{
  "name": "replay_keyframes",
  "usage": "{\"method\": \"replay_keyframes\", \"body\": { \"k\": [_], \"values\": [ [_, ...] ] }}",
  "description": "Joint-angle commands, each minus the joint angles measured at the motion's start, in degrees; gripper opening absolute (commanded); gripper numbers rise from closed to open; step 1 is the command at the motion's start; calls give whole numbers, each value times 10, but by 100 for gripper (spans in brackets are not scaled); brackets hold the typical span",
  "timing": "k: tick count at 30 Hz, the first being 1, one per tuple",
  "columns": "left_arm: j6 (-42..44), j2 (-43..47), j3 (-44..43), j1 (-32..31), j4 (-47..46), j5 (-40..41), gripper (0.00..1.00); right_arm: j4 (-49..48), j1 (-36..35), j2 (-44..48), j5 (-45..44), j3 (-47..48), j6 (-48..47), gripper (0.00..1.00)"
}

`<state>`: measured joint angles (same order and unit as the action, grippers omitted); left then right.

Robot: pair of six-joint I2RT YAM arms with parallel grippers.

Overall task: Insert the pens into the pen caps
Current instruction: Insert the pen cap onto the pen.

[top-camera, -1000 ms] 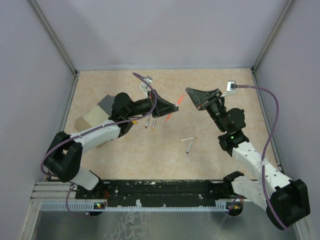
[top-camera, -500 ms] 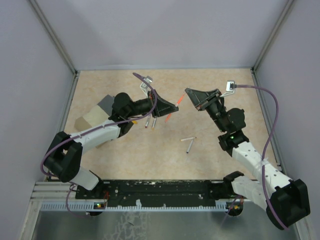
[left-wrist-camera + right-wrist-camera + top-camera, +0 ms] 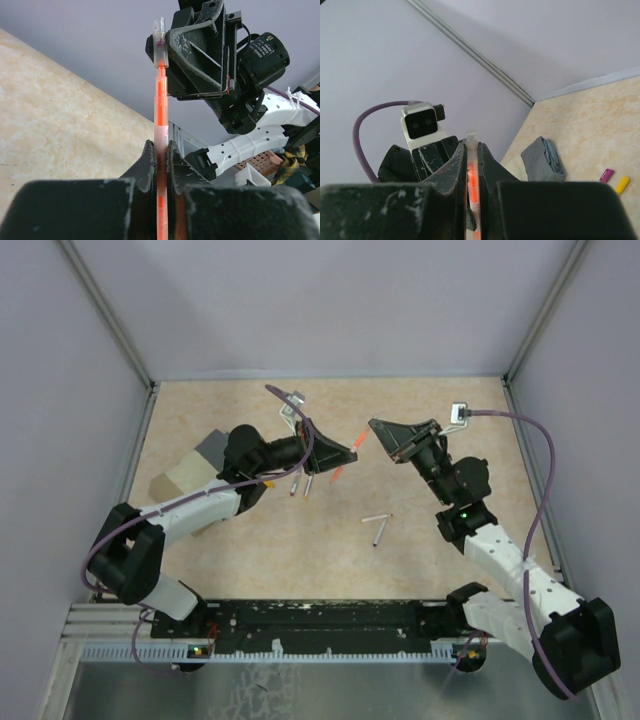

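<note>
My left gripper (image 3: 160, 146) is shut on an orange pen (image 3: 160, 102), which sticks up out of its fingers. The pen's tip sits in the mouth of a translucent pen cap (image 3: 159, 42). That cap is pinched in my right gripper (image 3: 471, 146), which is shut on it, with the orange pen (image 3: 472, 177) glowing between the fingers. From above, the left gripper (image 3: 344, 453) and the right gripper (image 3: 379, 431) face each other above the middle of the table, with the orange pen (image 3: 337, 475) spanning the gap. Several other pens (image 3: 376, 519) lie on the table.
A beige box (image 3: 185, 478) with a folded grey cloth (image 3: 212, 448) stands under the left arm. Two pens (image 3: 307, 486) lie just below the left gripper. A magenta cap (image 3: 606, 175) and a yellow cap (image 3: 622, 184) lie on the table near the box. Grey walls close in the table.
The right gripper has crept very slightly left toward the left gripper. Both grips are unchanged.
</note>
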<state>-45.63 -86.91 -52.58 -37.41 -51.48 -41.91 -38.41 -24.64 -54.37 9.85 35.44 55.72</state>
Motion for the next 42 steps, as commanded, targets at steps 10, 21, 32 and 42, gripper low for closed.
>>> {"method": "replay_keyframes", "body": {
  "k": [10,21,32,42],
  "values": [
    [1,-10,-22,-4,-23,0,0,-52,-7,2,16,-9,2,0],
    [-8,-16,-33,-4,-34,9,0,-94,-20,-13,42,-27,-2,0],
    [-4,-15,-37,-4,-32,11,0,-91,-32,-2,42,-33,-35,14],
    [3,-7,-34,-4,-24,14,0,-26,-32,41,13,-41,-60,41]
  ]
}}
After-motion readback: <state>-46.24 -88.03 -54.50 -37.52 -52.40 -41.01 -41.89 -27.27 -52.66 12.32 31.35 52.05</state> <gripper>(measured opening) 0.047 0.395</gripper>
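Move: The clear cap is already pinched in the right gripper; the orange pen's tip sits right at the cap's mouth, about 1 cm back, 1 cm left and 1 cm below that hand. Far beneath, some 35 cm down, the yellow-capped pen lies about 12 cm ahead and 13 cm left, and the two white pens about 4 cm right, level with it. From the left gripper, holding the pen, the cap is about 5 cm ahead, 4 cm right and 5 cm up. Push the cap down along the orange pen with the right gripper, going left, down and back about 1.5 cm towards the left hand while the left fingers keep their pinch on the pen. Then open the right fingers to a bit over a third, letting go of the cap, and draw that hand back another 1.5 cm. ##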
